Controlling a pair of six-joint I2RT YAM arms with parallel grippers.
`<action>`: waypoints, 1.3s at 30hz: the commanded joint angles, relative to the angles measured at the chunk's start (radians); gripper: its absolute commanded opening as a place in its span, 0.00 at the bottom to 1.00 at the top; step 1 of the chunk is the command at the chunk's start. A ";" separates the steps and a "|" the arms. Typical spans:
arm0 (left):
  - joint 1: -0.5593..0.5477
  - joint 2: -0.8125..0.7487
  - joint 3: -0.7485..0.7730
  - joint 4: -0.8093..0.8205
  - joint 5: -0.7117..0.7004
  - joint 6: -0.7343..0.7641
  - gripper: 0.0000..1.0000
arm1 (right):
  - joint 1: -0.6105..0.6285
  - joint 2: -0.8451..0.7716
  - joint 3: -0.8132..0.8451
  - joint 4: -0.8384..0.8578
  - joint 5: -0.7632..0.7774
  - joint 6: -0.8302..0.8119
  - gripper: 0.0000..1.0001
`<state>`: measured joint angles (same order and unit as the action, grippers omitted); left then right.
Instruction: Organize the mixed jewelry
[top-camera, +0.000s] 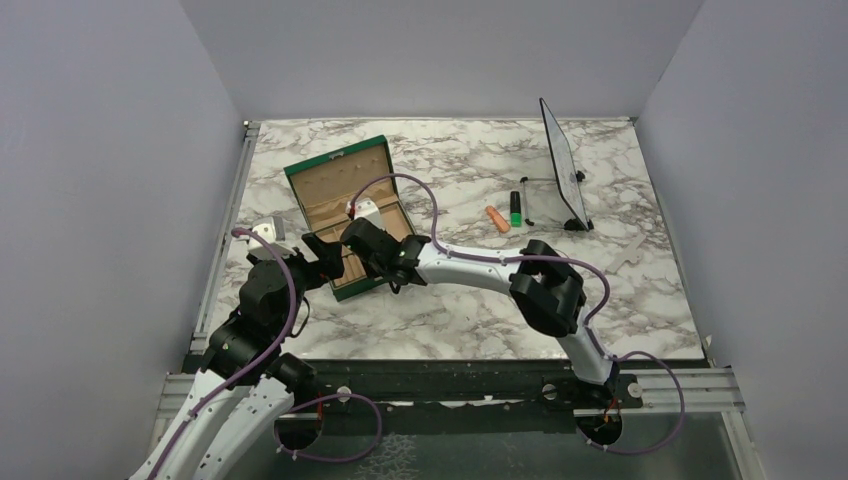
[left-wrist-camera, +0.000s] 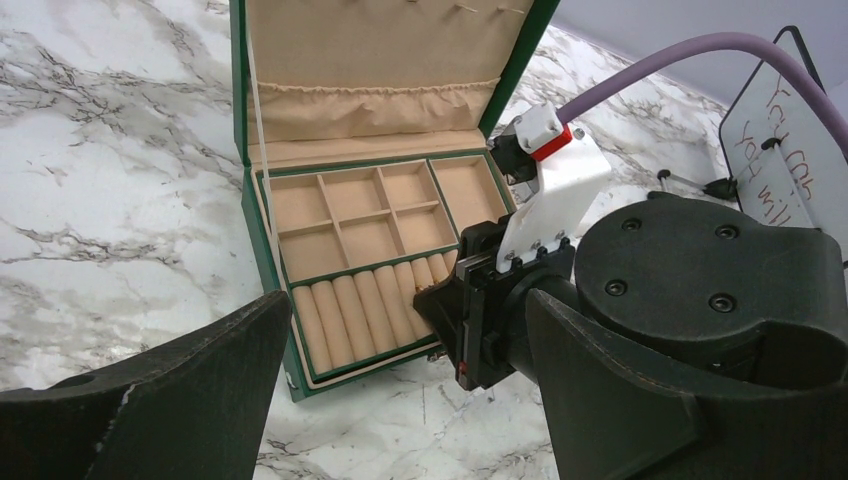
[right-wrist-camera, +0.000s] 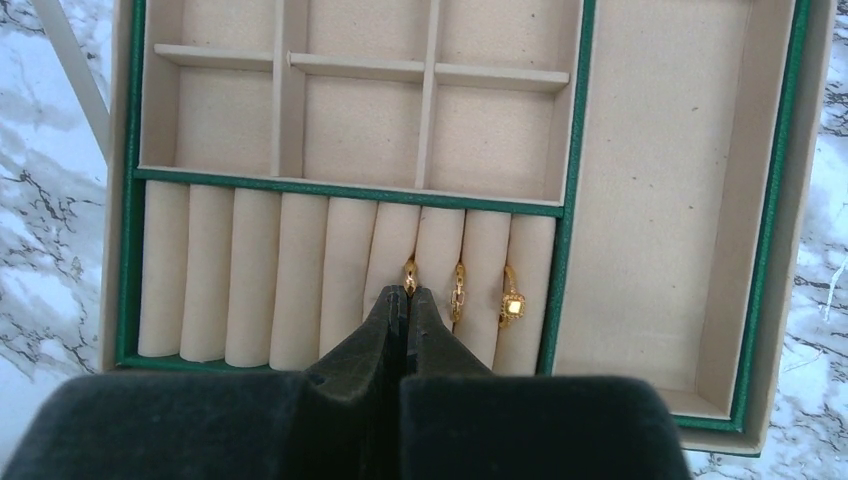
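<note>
An open green jewelry box (right-wrist-camera: 570, 200) lies under my right gripper (right-wrist-camera: 408, 292), which is shut. The near end of a small gold ring (right-wrist-camera: 409, 270) sits pinched in its fingertips, over a slot between the beige rolls. Two more gold rings (right-wrist-camera: 458, 290) (right-wrist-camera: 512, 305) sit in the slots to its right. The square compartments and the long side compartment hold nothing. My left gripper (left-wrist-camera: 400, 420) hangs open just in front of the box (left-wrist-camera: 265, 260), above bare marble, with the right gripper (left-wrist-camera: 470, 320) ahead of it. The chain necklace is out of view.
The box lid (top-camera: 335, 170) stands open at the back. An orange cylinder (top-camera: 497, 219) and a green-and-black marker (top-camera: 516, 208) lie right of the box. A small whiteboard on a stand (top-camera: 563, 165) stands to the right of them. Grey walls enclose the marble table (top-camera: 450, 310).
</note>
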<state>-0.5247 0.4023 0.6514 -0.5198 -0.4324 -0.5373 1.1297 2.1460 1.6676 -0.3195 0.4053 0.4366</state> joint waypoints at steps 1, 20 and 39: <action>0.003 0.002 0.001 -0.011 -0.020 0.009 0.88 | 0.016 0.072 0.041 -0.078 0.001 0.022 0.02; 0.003 -0.011 0.001 -0.014 -0.014 0.000 0.88 | 0.014 -0.090 0.104 -0.167 0.025 0.102 0.36; 0.003 0.043 -0.007 0.020 0.094 0.009 0.89 | -0.207 -0.528 -0.483 -0.243 0.020 0.343 0.41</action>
<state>-0.5247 0.4156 0.6514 -0.5251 -0.4049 -0.5377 0.9737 1.6974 1.2980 -0.4965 0.4217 0.6849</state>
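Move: The right gripper, still shut on a gold ring, is already at its slot between the ring rolls, directly under the fingertips, barely 1 cm down. Two placed rings sit 2-3 cm to its right and 1 cm ahead; the wide compartment is about 6 cm ahead and 6 cm right. The loose table ring lies roughly 22 cm right, 5 cm back and 5 cm below. From the left hand the slot is some 6 cm ahead, 6 cm right and 16 cm below. Open the right gripper to about a third to let go of the ring between the rolls, holding nearly still while the fingers part. Then lift clear by about 8 cm and swing right some 15 cm, out over the box's right side towards the loose table ring, sinking again by about 3 cm on the way and turning the wrist roughly 20 degrees clockwise, fingers kept apart. ##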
